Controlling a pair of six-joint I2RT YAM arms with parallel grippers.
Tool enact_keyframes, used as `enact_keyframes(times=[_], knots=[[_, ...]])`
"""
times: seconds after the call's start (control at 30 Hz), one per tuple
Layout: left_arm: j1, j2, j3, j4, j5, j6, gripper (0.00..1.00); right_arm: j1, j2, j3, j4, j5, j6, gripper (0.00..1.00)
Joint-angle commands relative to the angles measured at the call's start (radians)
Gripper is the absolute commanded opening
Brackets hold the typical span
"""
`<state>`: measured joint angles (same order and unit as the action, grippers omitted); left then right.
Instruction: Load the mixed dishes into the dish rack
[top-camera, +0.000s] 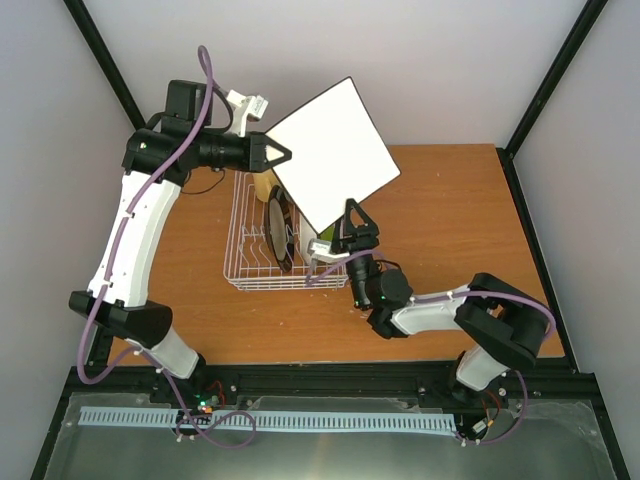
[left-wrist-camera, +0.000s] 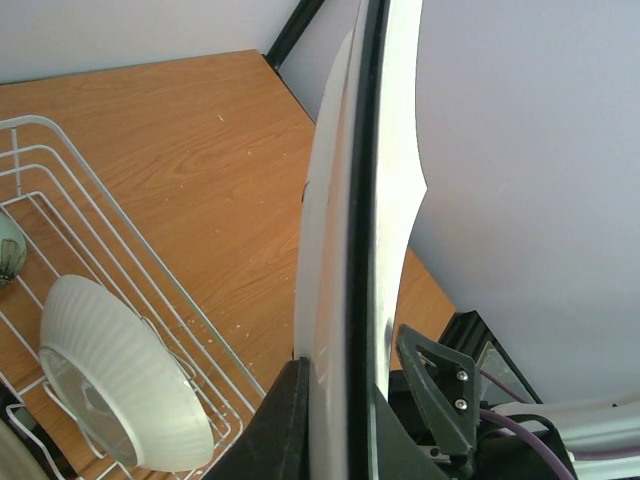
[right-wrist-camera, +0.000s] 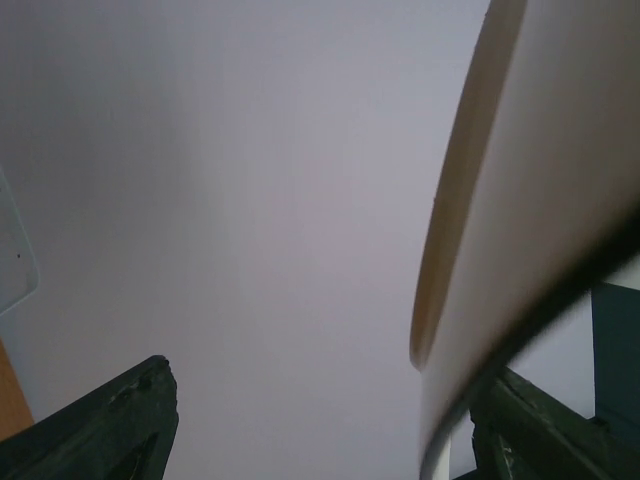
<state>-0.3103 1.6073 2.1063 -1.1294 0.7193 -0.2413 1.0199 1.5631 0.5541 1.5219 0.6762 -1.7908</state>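
Observation:
My left gripper (top-camera: 283, 154) is shut on the corner of the square white plate (top-camera: 335, 150) and holds it tilted in the air above the back right of the dish rack (top-camera: 245, 272). In the left wrist view the plate (left-wrist-camera: 335, 220) stands edge-on between the fingers (left-wrist-camera: 285, 420). My right gripper (top-camera: 356, 224) stands open, pointing up beside the plate's lower edge. Its wrist view shows the plate (right-wrist-camera: 540, 200) just inside the right finger (right-wrist-camera: 545, 435); whether they touch I cannot tell. In the rack stand a pale mint bowl (left-wrist-camera: 120, 385), a dark-rimmed plate (top-camera: 280, 230) and a yellow cup (top-camera: 262, 186).
The rack (left-wrist-camera: 110, 240) sits left of centre on the wooden table (top-camera: 450, 220). Black frame posts (top-camera: 545, 85) rise at the back corners against pale walls. A black rail (top-camera: 330, 378) runs along the near edge.

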Motion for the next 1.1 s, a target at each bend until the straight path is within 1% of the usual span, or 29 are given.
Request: enact_keyframes(times=[0.0,0.1,0.13,0.17,0.2,0.23,0.27,0.33,0.37,0.4,0.43,0.57,0.77,0.8,0.83,0.87,0.93,0.97,1.03,1.07], knots=[[0.000,-0.076,0.016,0.152,0.121,-0.021,0.01,-0.034,0.036,0.070,0.155,-0.031,0.006,0.79],[0.001,-0.087,-0.007,0.153,0.138,-0.023,0.01,-0.058,0.062,0.118,0.155,-0.055,-0.007,0.77],[0.001,-0.089,-0.016,0.152,0.142,-0.020,0.01,-0.065,0.072,0.135,0.155,-0.062,-0.012,0.75],[0.000,-0.090,-0.023,0.150,0.142,-0.018,0.01,-0.070,0.081,0.154,0.155,-0.066,-0.016,0.71],[0.000,-0.093,-0.037,0.147,0.142,-0.016,0.01,-0.074,0.090,0.175,0.154,-0.069,-0.023,0.63],[0.000,-0.096,-0.046,0.145,0.144,-0.014,0.01,-0.079,0.099,0.191,0.155,-0.070,-0.027,0.51],[0.000,-0.098,-0.054,0.144,0.145,-0.012,0.01,-0.082,0.107,0.211,0.155,-0.065,-0.030,0.41],[0.000,-0.101,-0.068,0.141,0.148,-0.007,0.01,-0.085,0.124,0.244,0.155,-0.057,-0.037,0.26],[0.000,-0.102,-0.073,0.140,0.149,-0.004,0.01,-0.085,0.132,0.259,0.154,-0.056,-0.042,0.13],[0.000,-0.102,-0.075,0.135,0.147,-0.001,0.01,-0.086,0.139,0.267,0.154,-0.056,-0.049,0.05],[0.000,-0.101,-0.077,0.133,0.145,0.001,0.01,-0.086,0.143,0.271,0.155,-0.059,-0.053,0.03],[0.000,-0.099,-0.087,0.124,0.136,0.012,0.01,-0.084,0.135,0.280,0.156,-0.054,-0.049,0.03],[0.000,-0.084,-0.079,0.109,0.074,0.018,0.01,-0.081,0.051,0.244,0.148,-0.058,0.006,0.03],[0.000,-0.086,-0.074,0.113,0.059,0.016,0.03,-0.080,0.042,0.236,0.148,-0.057,0.006,0.03],[0.000,-0.091,-0.075,0.126,0.043,0.008,0.13,-0.079,0.031,0.228,0.141,-0.058,0.006,0.03],[0.000,-0.104,-0.081,0.146,0.029,-0.002,0.25,-0.076,0.023,0.218,0.133,-0.059,0.006,0.03],[0.004,-0.126,-0.092,0.189,-0.010,-0.024,0.42,-0.066,0.008,0.200,0.127,-0.055,0.013,0.03],[0.007,-0.135,-0.092,0.202,-0.031,-0.031,0.49,-0.059,0.003,0.192,0.123,-0.049,0.018,0.03],[0.014,-0.148,-0.095,0.218,-0.084,-0.040,0.56,-0.041,-0.006,0.179,0.123,-0.040,0.030,0.03],[0.017,-0.154,-0.097,0.225,-0.108,-0.042,0.57,-0.032,-0.010,0.173,0.124,-0.038,0.036,0.03]])
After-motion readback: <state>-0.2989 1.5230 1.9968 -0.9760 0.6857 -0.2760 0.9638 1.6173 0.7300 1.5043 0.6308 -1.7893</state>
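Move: The white square plate, still pinched by its left edge in the left hand, has its middle about 9 cm right of that hand, 2 cm ahead and 5 cm lower. From the open right hand, the plate's middle is some 7 cm ahead, 3 cm left and 7 cm up. The rack's middle lies roughly 10 cm ahead of the right hand, 14 cm left and 25 cm below; the dark-rimmed plate standing in it is about 8 cm ahead, 15 cm left and 20 cm down from the right hand, the yellow mug 18 cm ahead, 18 cm left and 22 cm down. The white square plate changes hands over the rack: the right hand slides its open fingers up, forward and left about 5 cm onto the near edge, tipping up slightly, and shuts them to pinch it. Only then does the left hand, after a small nudge forward, spread its fingers to about half and begin to rise; the right keeps its grip and drifts a couple of centimetres back to the right. ##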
